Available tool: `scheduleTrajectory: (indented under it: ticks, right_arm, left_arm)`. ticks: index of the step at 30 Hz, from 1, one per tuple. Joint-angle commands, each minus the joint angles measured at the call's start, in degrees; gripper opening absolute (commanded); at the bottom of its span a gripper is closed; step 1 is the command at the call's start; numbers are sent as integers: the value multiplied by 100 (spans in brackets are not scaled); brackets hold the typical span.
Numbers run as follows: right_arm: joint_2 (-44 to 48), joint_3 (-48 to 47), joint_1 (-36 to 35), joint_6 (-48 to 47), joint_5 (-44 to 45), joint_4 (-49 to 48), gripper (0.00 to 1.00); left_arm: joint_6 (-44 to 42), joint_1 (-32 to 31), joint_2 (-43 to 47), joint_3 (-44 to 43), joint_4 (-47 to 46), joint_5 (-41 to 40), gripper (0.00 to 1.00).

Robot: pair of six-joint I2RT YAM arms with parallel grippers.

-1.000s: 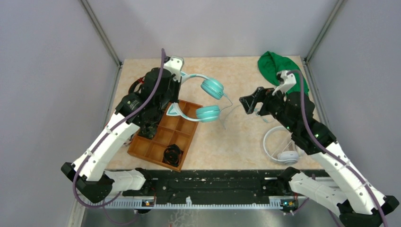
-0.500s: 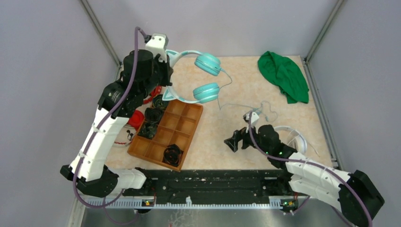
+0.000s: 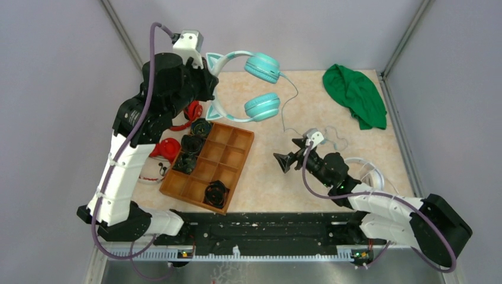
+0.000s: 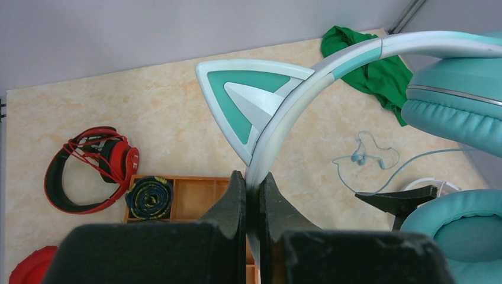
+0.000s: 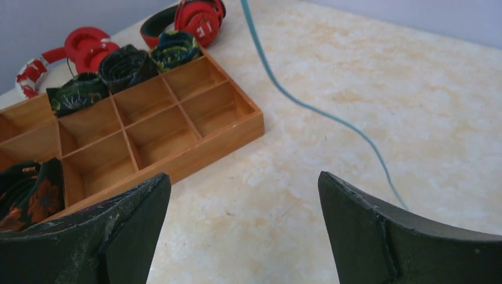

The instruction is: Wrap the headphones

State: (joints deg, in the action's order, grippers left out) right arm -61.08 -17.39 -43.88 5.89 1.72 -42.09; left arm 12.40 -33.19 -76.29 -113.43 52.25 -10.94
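The teal headphones [image 3: 262,106] hang in the air over the back left of the table, with a pale headband and two cat ears. My left gripper [image 3: 207,83] is shut on the headband [image 4: 308,89], just below one cat ear [image 4: 237,100]; it also shows in the left wrist view [image 4: 253,177]. The thin cable [image 3: 291,94] drops from the upper cup to the table and ends in a small tangle [image 3: 336,142]. My right gripper [image 3: 286,151] is open and empty, low over the table, with the cable [image 5: 331,115] ahead of it, apart. Its jaws stand wide in the right wrist view [image 5: 241,177].
A wooden divided tray [image 3: 195,194] with rolled ties [image 3: 216,192] lies at the front left. Red headphones [image 3: 192,110] lie behind it under my left arm. White headphones [image 3: 372,174] lie by my right arm. A green cloth [image 3: 355,94] lies at the back right.
My left arm has lifted the teal headphones higher and toward the back. My right arm has dropped from mid-air to low over the table, pointing left, its gripper open.
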Motion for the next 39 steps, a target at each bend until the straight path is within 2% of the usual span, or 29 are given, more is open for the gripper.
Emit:
scheduleTrajectory:
  ticks: [1,4,9,14,27,29,31,33,36,39]
  right_arm:
    - [573,-42,-24,-397,362,-560,94]
    - [779,5,135,-739,598,-430,94]
    - [629,-224,615,-980,-13,-296,94]
    - [-6,-727,672,-1153,-485,-372,94]
    - [-1498,-1453,677,-1020,-51,-1745,93]
    - [-1756,-1561,679,-920,-67,-1917,81]
    - [-1915,-1643,671,-781,-145,-2005,52]
    - [-1934,-1784,677,-651,-566,-1693,2]
    - [-1729,-1956,594,-463,-874,-752,0]
    - [-1239,-1551,299,-498,-363,-536,0]
  left_arm:
    - [371,14,-52,-617,-209,171,0]
    - [421,14,-72,-763,-126,288,0]
    - [527,7,-21,-856,-129,481,0]
    - [608,14,13,-848,-163,570,0]
    - [761,7,26,-874,-162,782,0]
    - [776,9,39,-883,-162,805,0]
    - [789,8,52,-879,-139,792,0]
    - [805,12,61,-854,-124,734,0]
    - [908,9,70,-728,-192,626,0]
    - [1152,7,82,-494,-408,632,0]
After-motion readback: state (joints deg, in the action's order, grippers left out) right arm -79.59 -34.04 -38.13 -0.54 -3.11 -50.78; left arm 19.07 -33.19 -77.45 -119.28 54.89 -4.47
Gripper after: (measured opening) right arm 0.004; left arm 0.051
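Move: The right hand, open and empty, has the hanging teal cable about 8 cm ahead, 1 cm left and 5 cm above it. The nearer ear cup is roughly 4 cm ahead, 8 cm left and 25 cm up; the cable's plug end lies on the table some 6 cm ahead, 17 cm right and 16 cm down. The left hand holds the cat-ear headband, with that stretch of cable about 20 cm to its right, level fore and aft, some 23 cm lower. The right hand rises about 5 cm, swerving some 4 cm to its right, then reaches forward under the ear cups and drifts back left to the hanging cable, fingertips tipping up 10 to 15 degrees; about 8 cm forward in all, its wide-open fingers snap fully shut and pinch the cable, and it begins to draw left and slightly back. The left hand keeps its grip on the headband, easing a couple of centimetres up, back and right, with a small roll that lowers its left side. ##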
